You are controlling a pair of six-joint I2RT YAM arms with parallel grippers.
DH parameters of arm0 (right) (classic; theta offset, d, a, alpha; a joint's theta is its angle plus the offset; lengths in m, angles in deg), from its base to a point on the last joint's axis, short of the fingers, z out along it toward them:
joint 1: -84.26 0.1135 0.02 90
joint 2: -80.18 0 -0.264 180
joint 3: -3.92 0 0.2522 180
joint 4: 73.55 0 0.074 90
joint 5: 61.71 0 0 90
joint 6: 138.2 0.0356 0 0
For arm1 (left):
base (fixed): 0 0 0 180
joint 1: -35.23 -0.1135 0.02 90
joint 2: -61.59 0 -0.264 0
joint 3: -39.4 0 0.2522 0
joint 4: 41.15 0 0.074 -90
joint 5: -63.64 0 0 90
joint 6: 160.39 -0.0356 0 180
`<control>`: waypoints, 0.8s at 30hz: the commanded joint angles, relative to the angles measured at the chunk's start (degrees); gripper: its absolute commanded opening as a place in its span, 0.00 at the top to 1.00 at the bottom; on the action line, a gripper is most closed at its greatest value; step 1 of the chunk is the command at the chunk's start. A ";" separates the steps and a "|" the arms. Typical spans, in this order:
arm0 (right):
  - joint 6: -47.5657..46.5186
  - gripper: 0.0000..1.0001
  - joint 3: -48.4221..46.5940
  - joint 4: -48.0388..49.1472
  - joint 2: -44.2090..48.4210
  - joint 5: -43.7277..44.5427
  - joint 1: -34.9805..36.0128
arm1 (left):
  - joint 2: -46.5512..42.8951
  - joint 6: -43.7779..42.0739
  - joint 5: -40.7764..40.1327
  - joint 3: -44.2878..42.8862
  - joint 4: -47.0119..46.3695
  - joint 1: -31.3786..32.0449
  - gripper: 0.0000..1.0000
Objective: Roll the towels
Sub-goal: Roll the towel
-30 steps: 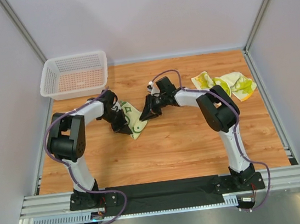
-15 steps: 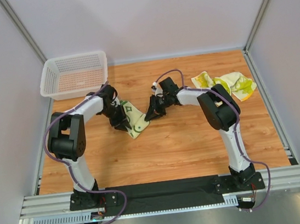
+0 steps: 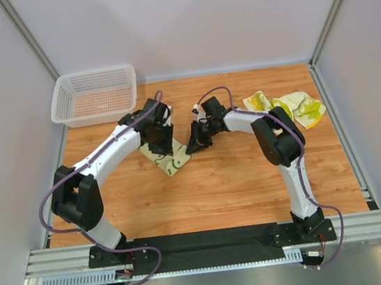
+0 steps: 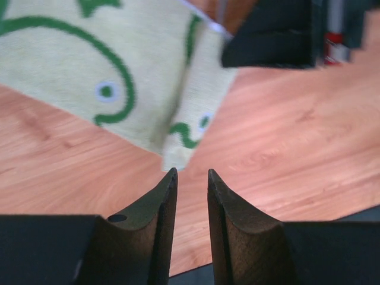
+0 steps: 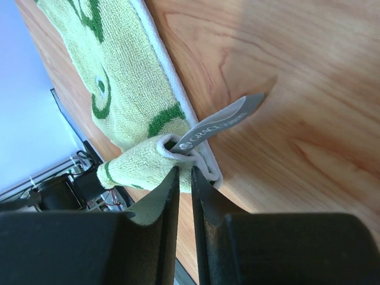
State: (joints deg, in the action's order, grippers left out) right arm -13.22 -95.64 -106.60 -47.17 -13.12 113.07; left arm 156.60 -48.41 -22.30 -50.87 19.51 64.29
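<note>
One lime-yellow towel with green squiggles lies on the wooden table between my two grippers. My left gripper hovers over its far left part. In the left wrist view this gripper is open, nothing sits between its fingers, and the towel lies just beyond the tips. My right gripper is at the towel's right corner. In the right wrist view its jaws stand almost together on the curled-over edge of the towel, beside a grey label.
More crumpled towels lie at the back right of the table. A white mesh basket stands at the back left. Grey walls enclose the table on three sides.
My left gripper has let go of the towel, opened, and risen above it as the arm stretched out. My right gripper's jaws have narrowed on the corner.
</note>
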 commanded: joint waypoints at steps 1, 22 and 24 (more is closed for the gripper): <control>-2.55 0.85 -0.77 -3.74 -0.71 3.18 0.45 | -3.15 -4.92 0.77 2.77 -2.77 3.54 0.66; -2.99 0.89 -0.33 -4.62 -0.53 2.74 0.45 | 6.77 -7.21 -1.06 4.88 -5.15 4.87 0.63; -2.99 0.89 -0.42 -4.71 -0.53 2.74 0.45 | 6.95 -7.47 -1.94 5.14 -5.50 4.87 0.61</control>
State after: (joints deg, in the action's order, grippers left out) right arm -14.09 -95.73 -108.20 -47.17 -12.73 113.07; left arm 163.02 -53.92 -22.26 -45.06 15.14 69.23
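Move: The near end of the towel's folded strip, where the left fingers are headed, lies about 9 cm below the left hand, some 2 cm back and 1 cm to its right. From that hand, the strip's far end is about 3 cm ahead and 7 cm right, and the unrolled part of the towel about 6 cm ahead and 5 cm left. From the right hand, the near end is roughly 5 cm back and 6 cm left, with the brand tag about 3 cm ahead and 1 cm left. The right fingertips stay at the far end of the towel's folded strip, nearly shut and almost still. Meanwhile the left hand swings back and right about 4 cm, then sinks some 7 cm towards the strip's near end, turning about 10 degrees clockwise with its fingers kept partly open; no touch can be seen yet. ##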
